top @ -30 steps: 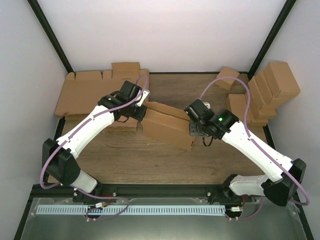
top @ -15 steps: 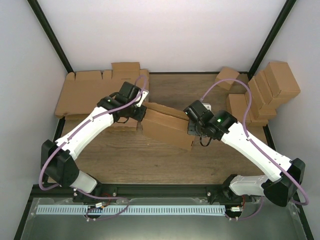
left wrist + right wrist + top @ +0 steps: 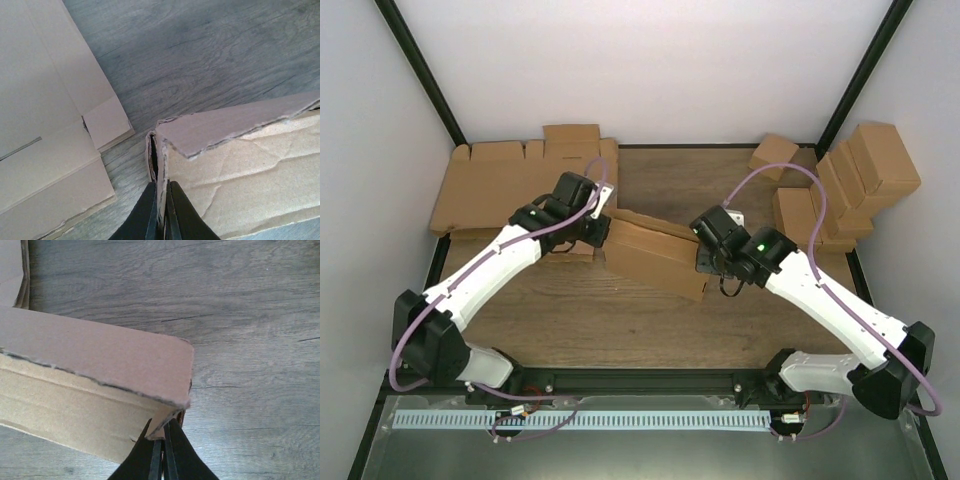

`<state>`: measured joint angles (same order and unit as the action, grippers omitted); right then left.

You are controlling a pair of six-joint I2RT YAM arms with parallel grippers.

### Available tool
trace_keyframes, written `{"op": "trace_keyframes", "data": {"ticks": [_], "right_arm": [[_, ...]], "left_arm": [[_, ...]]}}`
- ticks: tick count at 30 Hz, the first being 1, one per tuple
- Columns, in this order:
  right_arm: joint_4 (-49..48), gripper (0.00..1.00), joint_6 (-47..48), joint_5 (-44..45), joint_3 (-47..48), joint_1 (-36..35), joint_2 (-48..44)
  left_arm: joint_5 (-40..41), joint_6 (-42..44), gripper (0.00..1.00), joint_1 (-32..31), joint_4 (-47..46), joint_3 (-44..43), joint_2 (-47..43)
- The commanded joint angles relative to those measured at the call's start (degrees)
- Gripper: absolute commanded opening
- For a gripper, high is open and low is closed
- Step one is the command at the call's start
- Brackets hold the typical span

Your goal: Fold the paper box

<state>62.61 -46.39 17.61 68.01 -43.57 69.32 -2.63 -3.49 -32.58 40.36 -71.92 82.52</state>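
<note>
The paper box [image 3: 655,258], brown cardboard and partly folded, lies slanted mid-table between both arms. My left gripper [image 3: 603,232] is shut on the box's left end wall; in the left wrist view its black fingers [image 3: 150,215] pinch the upright cardboard edge [image 3: 159,165], with the box body [image 3: 240,170] to the right. My right gripper [image 3: 704,258] is shut on the box's right corner; in the right wrist view the fingers [image 3: 175,452] clamp a small flap under the lid panel [image 3: 100,360].
A pile of flat cardboard blanks [image 3: 505,180] lies at the back left, close behind the left gripper, also in the left wrist view as the blanks [image 3: 45,125]. Ready-made small boxes [image 3: 855,185] cluster at the back right. Black frame posts stand at both back corners.
The left arm has shifted slightly left and its elbow swung outward; the right wrist has turned a little. Both grips on the box hold.
</note>
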Motion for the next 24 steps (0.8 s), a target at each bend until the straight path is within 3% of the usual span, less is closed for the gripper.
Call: {"op": "trace_keyframes", "data": {"ticks": [1, 10, 14, 20, 24], "right_arm": [[5.4, 0.01, -1.8, -5.7, -5.1, 0.0, 0.9], [3.6, 0.01, -1.2, -5.0, -7.6, 0.0, 0.4], [2.9, 0.01, -0.6, -4.8, -7.4, 0.0, 0.5], [3.6, 0.01, 0.2, -3.6, -6.1, 0.0, 0.6], [3.9, 0.01, 0.6, -3.0, -5.6, 0.0, 0.8]], "left_arm": [[-0.5, -2.1, 0.04, -0.7, 0.5, 5.5, -2.1], [-0.9, -5.7, 0.05, -1.8, -6.8, 13.6, -8.2], [-2.2, -6.2, 0.22, -1.8, -9.5, 14.2, -11.5], [-2.1, -6.4, 0.28, -1.7, -8.4, 8.7, -12.6], [-1.8, -6.3, 0.39, -1.7, -8.6, 6.5, -13.0]]}}
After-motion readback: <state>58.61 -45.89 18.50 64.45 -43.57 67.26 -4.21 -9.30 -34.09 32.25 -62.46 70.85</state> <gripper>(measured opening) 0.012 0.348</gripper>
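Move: Between the hands lies the paper box, its left end rim already pinched by the left fingers; its middle is about 10 cm right of the left hand, 3 cm back and 5 cm below. The flat cardboard lies some 18 cm left of that hand, 12 cm ahead and 12 cm lower. The right hand already pinches the box's right corner flap, with the box's middle about 10 cm left, 4 cm ahead and 5 cm below. Drawing back about 3 cm along the box's left end rim towards its near corner, the left hand opens its fingers to roughly a third, lets go of the cardboard and then rises some 3 cm, its fingers tilting outward and right by about 10 degrees. The right hand stays almost in place and keeps its pinch on the right corner flap. ##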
